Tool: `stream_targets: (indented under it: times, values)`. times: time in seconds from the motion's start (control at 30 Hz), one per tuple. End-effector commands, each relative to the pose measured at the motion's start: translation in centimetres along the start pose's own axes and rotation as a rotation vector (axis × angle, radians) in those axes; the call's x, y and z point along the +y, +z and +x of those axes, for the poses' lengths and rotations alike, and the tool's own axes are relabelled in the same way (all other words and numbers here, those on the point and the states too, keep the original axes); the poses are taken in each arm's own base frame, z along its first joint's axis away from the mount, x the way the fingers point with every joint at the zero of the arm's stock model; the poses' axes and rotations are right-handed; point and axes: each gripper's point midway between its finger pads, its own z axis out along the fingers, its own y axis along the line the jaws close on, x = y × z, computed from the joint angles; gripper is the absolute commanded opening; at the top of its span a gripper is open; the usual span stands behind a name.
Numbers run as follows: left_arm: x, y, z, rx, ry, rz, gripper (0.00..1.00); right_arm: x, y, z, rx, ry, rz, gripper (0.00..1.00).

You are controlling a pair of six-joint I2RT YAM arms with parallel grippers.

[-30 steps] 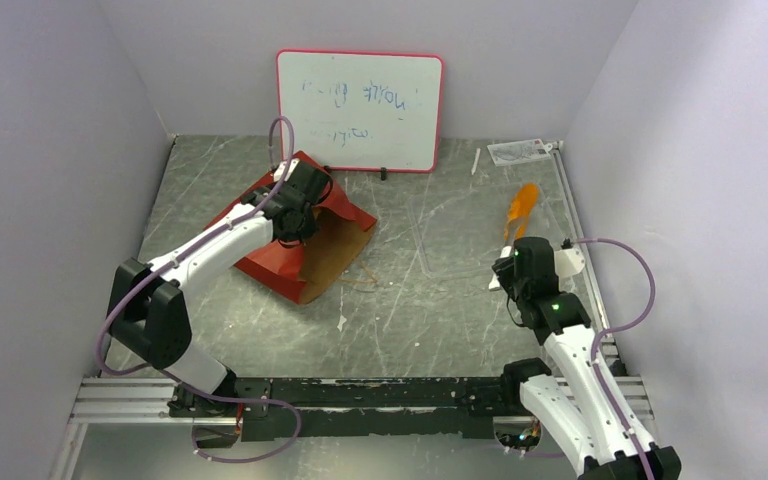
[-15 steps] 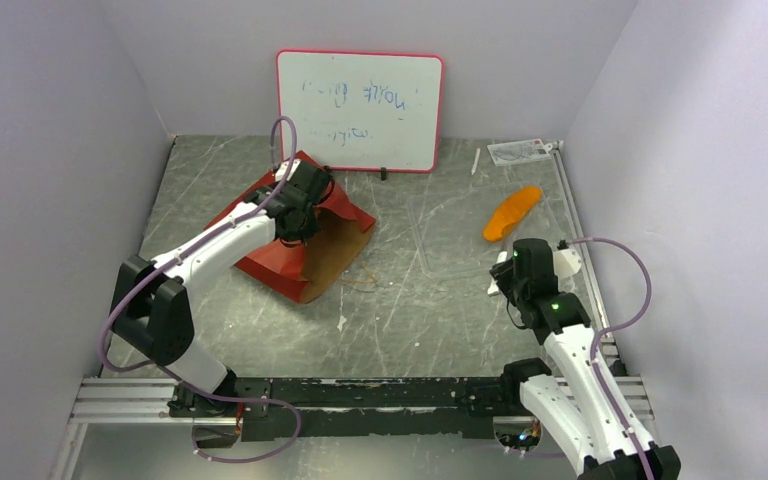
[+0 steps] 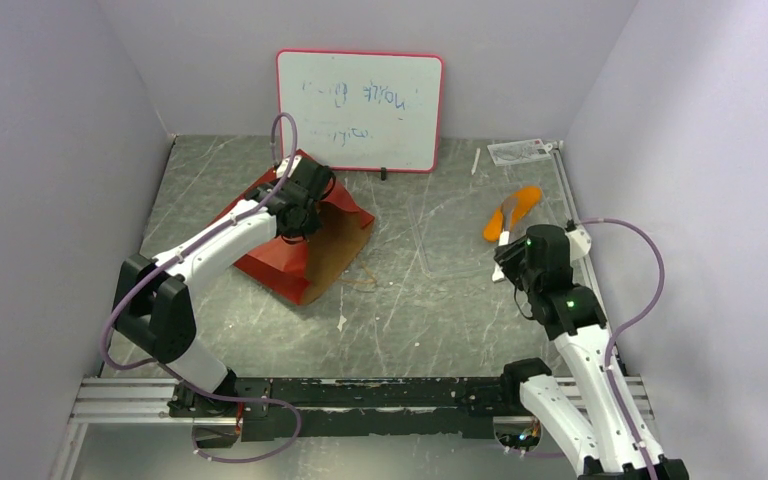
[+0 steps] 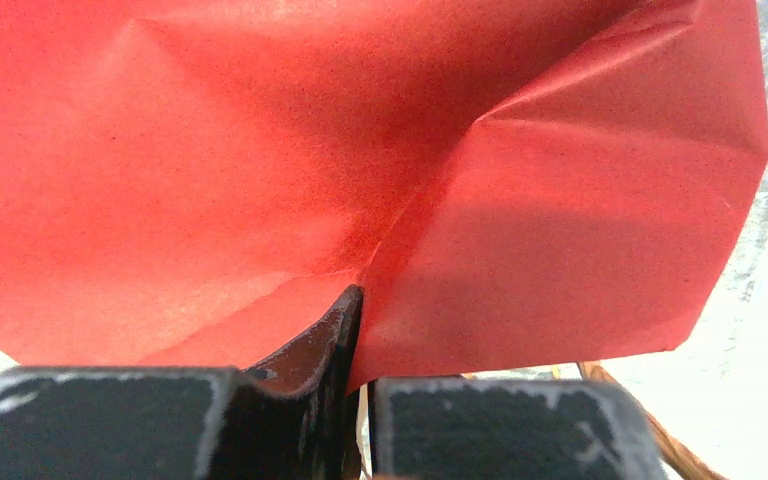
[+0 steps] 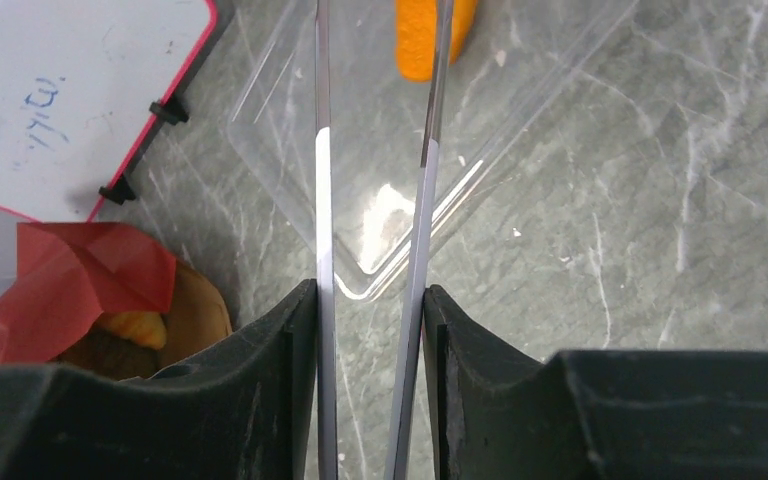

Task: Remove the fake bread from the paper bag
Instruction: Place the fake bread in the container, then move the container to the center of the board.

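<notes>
The paper bag (image 3: 272, 262) lies on its side at the left, red part up and brown mouth toward the centre. My left gripper (image 3: 297, 212) is shut on a fold of its red paper (image 4: 520, 200). Seen from the right wrist, an orange croissant (image 5: 138, 325) sits inside the bag's mouth (image 5: 195, 315). A long orange loaf (image 3: 513, 212) lies on the table at the back right. My right gripper (image 3: 516, 254) is shut on thin metal tongs (image 5: 321, 200). Their blades stand apart and reach over the loaf's near end (image 5: 422, 40).
A whiteboard (image 3: 360, 110) leans on the back wall. A clear plastic tray (image 5: 280, 110) lies flat under the tongs. A plastic packet (image 3: 520, 150) lies in the back right corner. Grey walls close in both sides.
A second ago the loaf hung upright in the tongs; now it lies flat on the table. My right arm has risen slightly. The left arm holds still.
</notes>
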Motion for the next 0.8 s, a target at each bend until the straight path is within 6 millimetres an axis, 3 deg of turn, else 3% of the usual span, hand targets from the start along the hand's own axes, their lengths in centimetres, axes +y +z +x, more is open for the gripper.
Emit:
stream_targets:
  times: [0.0,0.27,0.63,0.77]
  values:
    - [-0.8,-0.4,-0.9,-0.019,-0.022,0.013,0.11,2.9,-0.5,-0.8,0.020,-0.046,-0.106,0.24]
    - [-0.3,-0.9,-1.1,-0.030,-0.038,0.006,0.11,5.9,0.5,1.8,0.142,-0.115,-0.206,0.09]
    - [0.5,-1.7,-1.0,-0.051,-0.040,0.021,0.10,8.9,0.7,11.0,0.372,-0.274,-0.291,0.05]
    - [0.8,-2.2,-1.1,-0.063,-0.049,0.024,0.10,8.2,1.0,12.9,0.428,-0.285,-0.287,0.05]
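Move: The right hand already holds the tongs; the fake bread left in the paper bag lies some 38 cm to its left, 12 cm ahead and 12 cm lower. The bag's mouth is about 33 cm left and 5 cm ahead, while the bread already placed lies roughly 13 cm straight ahead in the clear container. From the left hand, the bagged bread is about 4 cm right, 2 cm ahead and 7 cm below. Right hand swings the tongs about 13 cm left and slightly down towards the bag, turning 30 degrees counter-clockwise. ##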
